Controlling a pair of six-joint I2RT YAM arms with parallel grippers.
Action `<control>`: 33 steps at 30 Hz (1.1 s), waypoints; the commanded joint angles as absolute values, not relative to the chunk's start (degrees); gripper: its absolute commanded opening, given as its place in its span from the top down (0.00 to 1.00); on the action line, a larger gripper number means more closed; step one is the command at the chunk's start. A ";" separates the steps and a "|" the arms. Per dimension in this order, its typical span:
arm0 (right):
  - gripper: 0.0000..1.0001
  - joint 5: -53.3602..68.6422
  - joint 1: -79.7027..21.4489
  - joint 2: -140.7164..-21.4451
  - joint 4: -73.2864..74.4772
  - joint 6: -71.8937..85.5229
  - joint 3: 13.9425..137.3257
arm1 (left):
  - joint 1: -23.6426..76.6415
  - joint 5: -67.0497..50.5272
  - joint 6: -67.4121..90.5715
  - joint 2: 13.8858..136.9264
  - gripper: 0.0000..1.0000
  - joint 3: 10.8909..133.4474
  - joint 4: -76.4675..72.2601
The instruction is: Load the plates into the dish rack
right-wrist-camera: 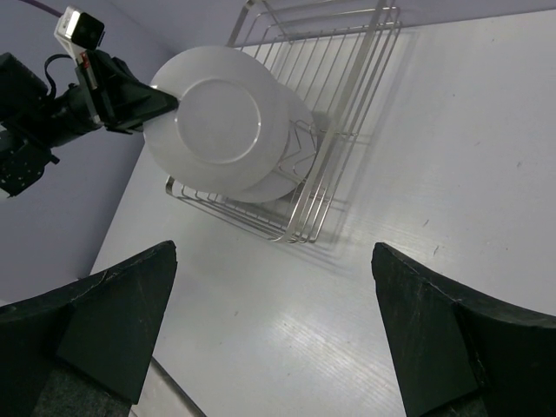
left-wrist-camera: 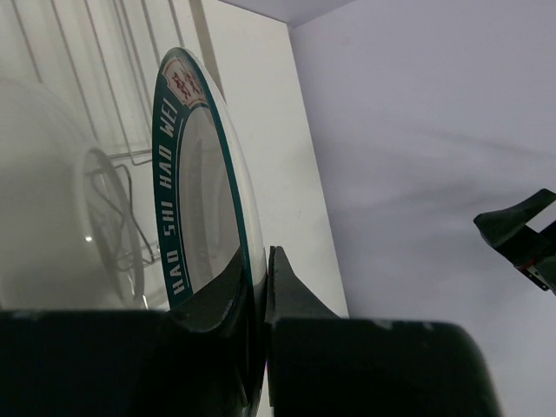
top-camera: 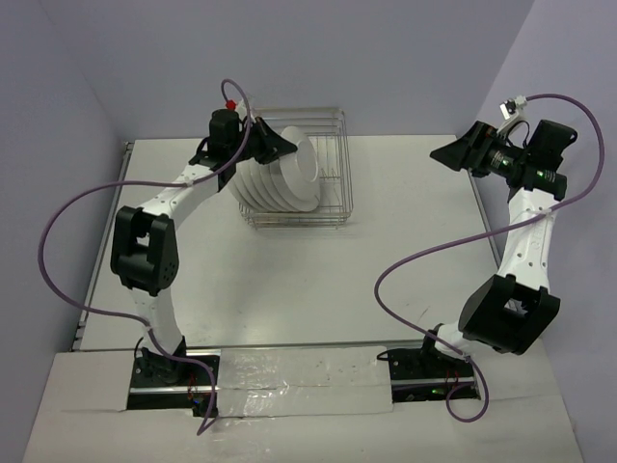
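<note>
My left gripper [top-camera: 275, 145] is shut on the rim of a white plate [top-camera: 301, 159] and holds it upright over the dish rack [top-camera: 333, 193], next to several plates [top-camera: 262, 188] that stand in the rack's left part. The left wrist view shows the held plate's teal lettered rim [left-wrist-camera: 169, 174] pinched at my left gripper [left-wrist-camera: 258, 278]. My right gripper [top-camera: 445, 152] is open and empty, raised over the right of the table. In the right wrist view it [right-wrist-camera: 278, 295] faces the plate's plain underside [right-wrist-camera: 217, 117] and the rack [right-wrist-camera: 347, 104].
The white table [top-camera: 318, 280] ends at lilac walls at the back and both sides. The rack's right part [top-camera: 335, 145] holds no plates. The left arm's purple cable [top-camera: 58, 231] loops over the table's left edge.
</note>
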State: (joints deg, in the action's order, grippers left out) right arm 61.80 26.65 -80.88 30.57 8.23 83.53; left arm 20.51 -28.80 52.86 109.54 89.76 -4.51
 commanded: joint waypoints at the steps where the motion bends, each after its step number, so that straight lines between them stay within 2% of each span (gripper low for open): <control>1: 0.00 61.08 26.54 -81.47 30.85 6.86 83.15 | 19.69 -28.12 51.51 110.21 1.00 93.78 -7.39; 5: 0.00 61.17 26.54 -81.91 30.76 7.03 83.06 | 19.60 -28.74 52.12 112.06 0.98 94.22 -7.30; 11: 0.00 61.17 26.54 -82.53 30.67 7.21 82.62 | 19.34 -29.35 53.35 113.82 0.88 93.52 -7.65; 12: 0.00 61.00 26.54 -82.53 30.67 7.12 82.53 | 19.34 -29.62 53.18 113.91 0.78 93.52 -7.47; 14: 0.00 60.82 26.54 -82.53 30.67 7.03 82.35 | 19.34 -29.71 52.91 113.91 0.65 93.60 -6.86; 15: 0.00 60.82 26.54 -82.53 30.67 7.03 82.27 | 19.34 -29.62 52.04 113.56 0.48 93.86 -6.59; 16: 0.00 60.65 26.46 -82.44 30.76 6.94 82.18 | 19.34 -29.36 51.42 113.29 0.41 94.48 -5.29; 17: 0.00 60.47 26.46 -82.44 30.85 6.94 82.26 | 19.34 -28.92 50.72 112.51 0.28 94.74 -4.66; 19: 0.00 59.51 26.19 -82.35 31.37 6.77 82.53 | 19.34 -26.82 47.74 111.28 0.17 96.23 -1.08; 20: 0.00 59.24 26.10 -82.18 31.99 6.59 82.88 | 19.25 -25.85 44.94 109.88 0.08 96.85 -0.10; 22: 0.00 57.76 25.75 -81.91 33.04 5.28 83.49 | 19.07 -22.26 41.24 108.11 0.01 99.92 6.29; 26: 0.00 52.57 24.09 -80.08 35.15 2.03 84.37 | 18.98 -11.63 25.46 103.54 0.01 108.26 18.51; 30: 0.00 44.67 20.22 -77.44 35.77 -2.54 83.59 | 18.81 -2.91 10.48 103.98 0.01 121.53 34.25; 33: 0.00 37.02 15.13 -75.24 35.42 -5.44 81.83 | 16.36 -1.67 5.81 100.38 0.01 117.02 38.93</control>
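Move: The left hand holds the last plate by its upper left rim; the plate's resting place in the dish rack has its middle about 12 cm below this hand, 3 cm to its right and level ahead. The loaded plates are centred 5 cm left of the hand and 13 below; the rack's right side is some 12 cm to its right, 2 ahead and 15 below. From the right hand, that resting place lies roughly 28 cm left, 6 ahead and 20 below. Down about 4 cm and slightly forward, the left hand lowers the still-pinched plate into the rack beside the loaded plates, then opens its fingers wide and lets go. It then climbs away some 17 cm, swinging left and rolling its left side up as the fingertips lift. The empty right hand sinks about 3 cm, fingers staying open, and begins to roll its left side down near the end. ##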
